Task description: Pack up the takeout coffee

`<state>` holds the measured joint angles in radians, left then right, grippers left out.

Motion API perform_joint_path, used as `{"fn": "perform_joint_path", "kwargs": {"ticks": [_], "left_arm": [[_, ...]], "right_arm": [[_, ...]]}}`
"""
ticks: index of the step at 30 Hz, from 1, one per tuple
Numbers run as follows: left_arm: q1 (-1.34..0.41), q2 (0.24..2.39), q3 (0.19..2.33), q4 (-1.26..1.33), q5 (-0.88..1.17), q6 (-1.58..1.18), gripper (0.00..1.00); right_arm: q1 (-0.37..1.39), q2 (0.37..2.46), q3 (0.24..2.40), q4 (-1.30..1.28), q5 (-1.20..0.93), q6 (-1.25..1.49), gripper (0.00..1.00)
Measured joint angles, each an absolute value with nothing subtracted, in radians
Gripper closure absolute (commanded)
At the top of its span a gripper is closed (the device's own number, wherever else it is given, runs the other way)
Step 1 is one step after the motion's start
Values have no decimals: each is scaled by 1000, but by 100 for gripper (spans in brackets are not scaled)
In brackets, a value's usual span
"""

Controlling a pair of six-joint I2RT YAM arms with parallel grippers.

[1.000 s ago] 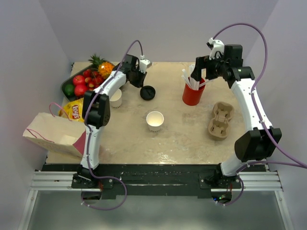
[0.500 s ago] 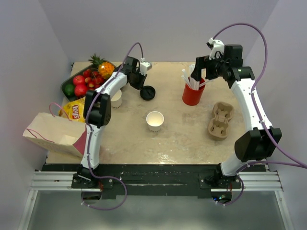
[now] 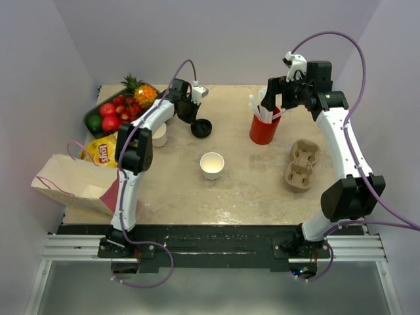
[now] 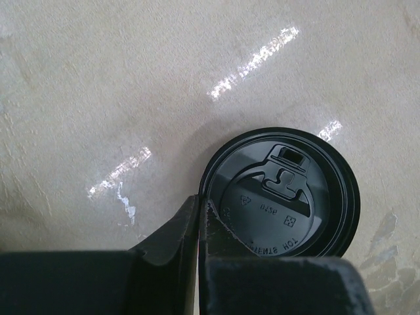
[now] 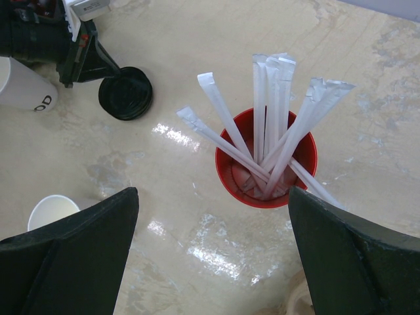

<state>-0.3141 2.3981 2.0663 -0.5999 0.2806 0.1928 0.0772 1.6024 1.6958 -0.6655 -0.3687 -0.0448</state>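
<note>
The white paper cup [image 3: 212, 165] stands upright and open near the table's middle; its rim also shows in the right wrist view [image 5: 52, 210]. The black lid [image 3: 201, 128] lies at the back, left of centre. My left gripper [image 3: 192, 120] is shut on the black lid's [image 4: 289, 197] back-left rim, one finger outside it and one over it, the jaws [image 4: 200, 200] almost touching. My right gripper [image 3: 272, 98] hovers open above the red cup of straws, nothing between its fingers [image 5: 211, 190]. From there the lid [image 5: 125, 93] and left gripper [image 5: 92, 62] show at upper left.
A red cup [image 3: 264, 128] of wrapped white straws stands at back right. A cardboard cup carrier [image 3: 300, 164] lies right. A second white cup [image 3: 157, 134] stands beside the left arm. Fruit tray [image 3: 118, 108], chips bag [image 3: 100, 151] and paper bag [image 3: 72, 184] sit left.
My left gripper has closed further on the lid's rim, and the lid has shifted slightly left. The right arm has not moved.
</note>
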Motion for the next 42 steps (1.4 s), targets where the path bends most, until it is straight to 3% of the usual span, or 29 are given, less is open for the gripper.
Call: {"fn": "perform_joint_path", "kwargs": {"ticks": [22,42], "left_arm": [[-316,2388,2087,-597,263,206,100],[-268,2299,2049,-603,419,202,100]], "right_arm": [[77,1607,1696,-665,-369,-45,1],[77,1611,1696,-665,-369,-45,1]]}}
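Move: My left fingers already pinch the rim of the stacked black lids, whose middle sits about 3 cm back and 3 cm to the right, just below. One white paper cup stands some 14 cm left and 7 cm back; the front cup is roughly 20 cm back and 8 cm right; the red straw cup is about 28 cm right and 5 cm back. From my idle right hand, the lids lie some 25 cm left, 7 cm ahead and 26 cm below. I keep my left fingers shut on the top lid's rim and peel it upward off its stack: first a slow rise of about 1 cm easing slightly forward, then a quick lift to some 5 cm in all. As it climbs my hand jogs a centimetre right and comes back left, the wrist rolling a little so its left side dips, then holds at that height. ##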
